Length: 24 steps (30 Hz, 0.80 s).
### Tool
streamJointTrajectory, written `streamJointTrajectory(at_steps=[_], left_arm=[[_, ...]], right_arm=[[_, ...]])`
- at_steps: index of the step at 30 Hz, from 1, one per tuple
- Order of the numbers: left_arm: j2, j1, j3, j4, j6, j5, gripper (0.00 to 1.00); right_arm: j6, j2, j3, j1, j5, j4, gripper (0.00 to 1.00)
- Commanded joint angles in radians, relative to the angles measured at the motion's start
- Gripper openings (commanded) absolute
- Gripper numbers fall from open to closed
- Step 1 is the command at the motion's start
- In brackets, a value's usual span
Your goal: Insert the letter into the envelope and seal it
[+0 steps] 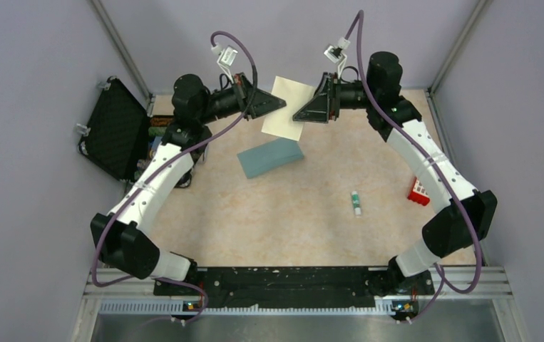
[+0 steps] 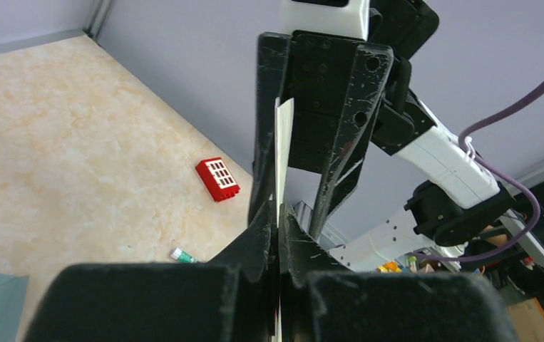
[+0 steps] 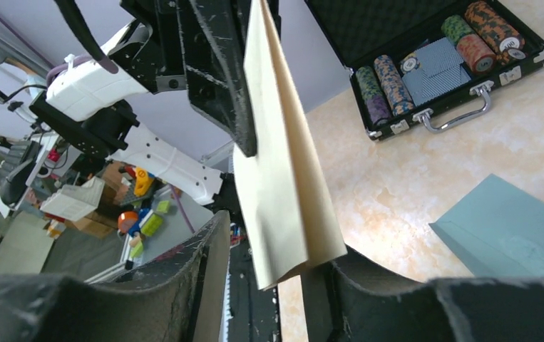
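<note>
A folded beige letter (image 1: 286, 107) hangs in the air at the back of the table. My left gripper (image 1: 267, 107) is shut on its left edge; in the left wrist view the paper (image 2: 283, 157) shows edge-on, pinched between the jaws (image 2: 278, 214). My right gripper (image 1: 310, 110) faces it from the right and is open. In the right wrist view the letter's lower corner (image 3: 283, 178) sits between the spread fingers (image 3: 272, 242), close against the right-hand one, with a wide gap on the left. The teal envelope (image 1: 270, 157) (image 3: 511, 228) lies flat on the table just below.
An open black case (image 1: 115, 128) with poker chips (image 3: 433, 71) stands at the back left. A green-capped glue stick (image 1: 356, 203) (image 2: 183, 254) lies right of centre. A red block (image 1: 418, 191) (image 2: 217, 178) sits by the right wall.
</note>
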Motion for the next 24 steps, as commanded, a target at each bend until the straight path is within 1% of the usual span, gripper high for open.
streamJointTrajectory(at_steps=[1,4,9,11,12,16,19,20,21,22,23,24], left_arm=[[-0.006,0.009,-0.020,0.016,0.032,-0.076,0.00],[-0.013,0.010,-0.047,0.007,0.035,-0.106,0.00],[-0.015,0.011,-0.073,0.011,0.014,-0.130,0.00],[-0.013,0.011,-0.075,0.013,-0.001,-0.135,0.00],[-0.013,0.011,-0.075,0.013,-0.008,-0.138,0.00],[-0.014,0.010,-0.070,0.002,-0.017,-0.156,0.00],[-0.015,0.010,-0.074,-0.001,-0.029,-0.152,0.00],[-0.015,0.009,-0.076,-0.001,-0.032,-0.145,0.05],[-0.015,0.009,-0.080,-0.001,-0.027,-0.136,0.16],[-0.015,0.010,-0.083,-0.006,-0.016,-0.124,0.27],[-0.017,0.011,-0.087,-0.010,0.003,-0.110,0.36],[-0.020,0.012,-0.092,-0.008,0.029,-0.085,0.40]], right_arm=[[0.030,0.000,0.041,0.003,-0.009,0.057,0.36],[0.028,0.002,0.045,0.002,0.001,0.060,0.26],[0.006,0.012,0.068,0.002,0.029,0.038,0.22],[-0.029,0.012,0.079,0.003,0.062,0.007,0.17],[-0.047,0.012,0.085,0.002,0.083,-0.012,0.16],[-0.103,0.014,0.098,0.002,0.181,-0.091,0.18],[-0.124,0.019,0.091,0.002,0.198,-0.104,0.09],[-0.124,0.021,0.087,0.002,0.196,-0.102,0.06],[-0.127,0.020,0.083,0.002,0.194,-0.097,0.01],[-0.137,0.024,0.083,0.002,0.187,-0.098,0.00],[-0.155,0.024,0.084,0.002,0.178,-0.108,0.00],[-0.181,0.026,0.087,0.001,0.163,-0.123,0.00]])
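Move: The right hand's open fingers straddle the lower right part of the folded letter, whose middle lies about 3 cm to their left and 1 cm ahead at nearly the same height; the glue stick is some 19 cm right, 2 cm back and 39 cm below. The left hand still pinches the letter, its middle about 2 cm to that hand's right. The teal envelope lies roughly 14 cm ahead of the left hand, 3 cm left and 43 cm below. Forward and down by about 3 cm each, the left hand carries the letter towards the envelope, turning some 10 degrees counter-clockwise. The right hand first stays put while closing on the letter, then goes about 3 cm forward and 1 cm down, turning clockwise by nearly as much, and ends pinching the letter shut between its fingers. Only then do the left fingers open partway, letting go. ##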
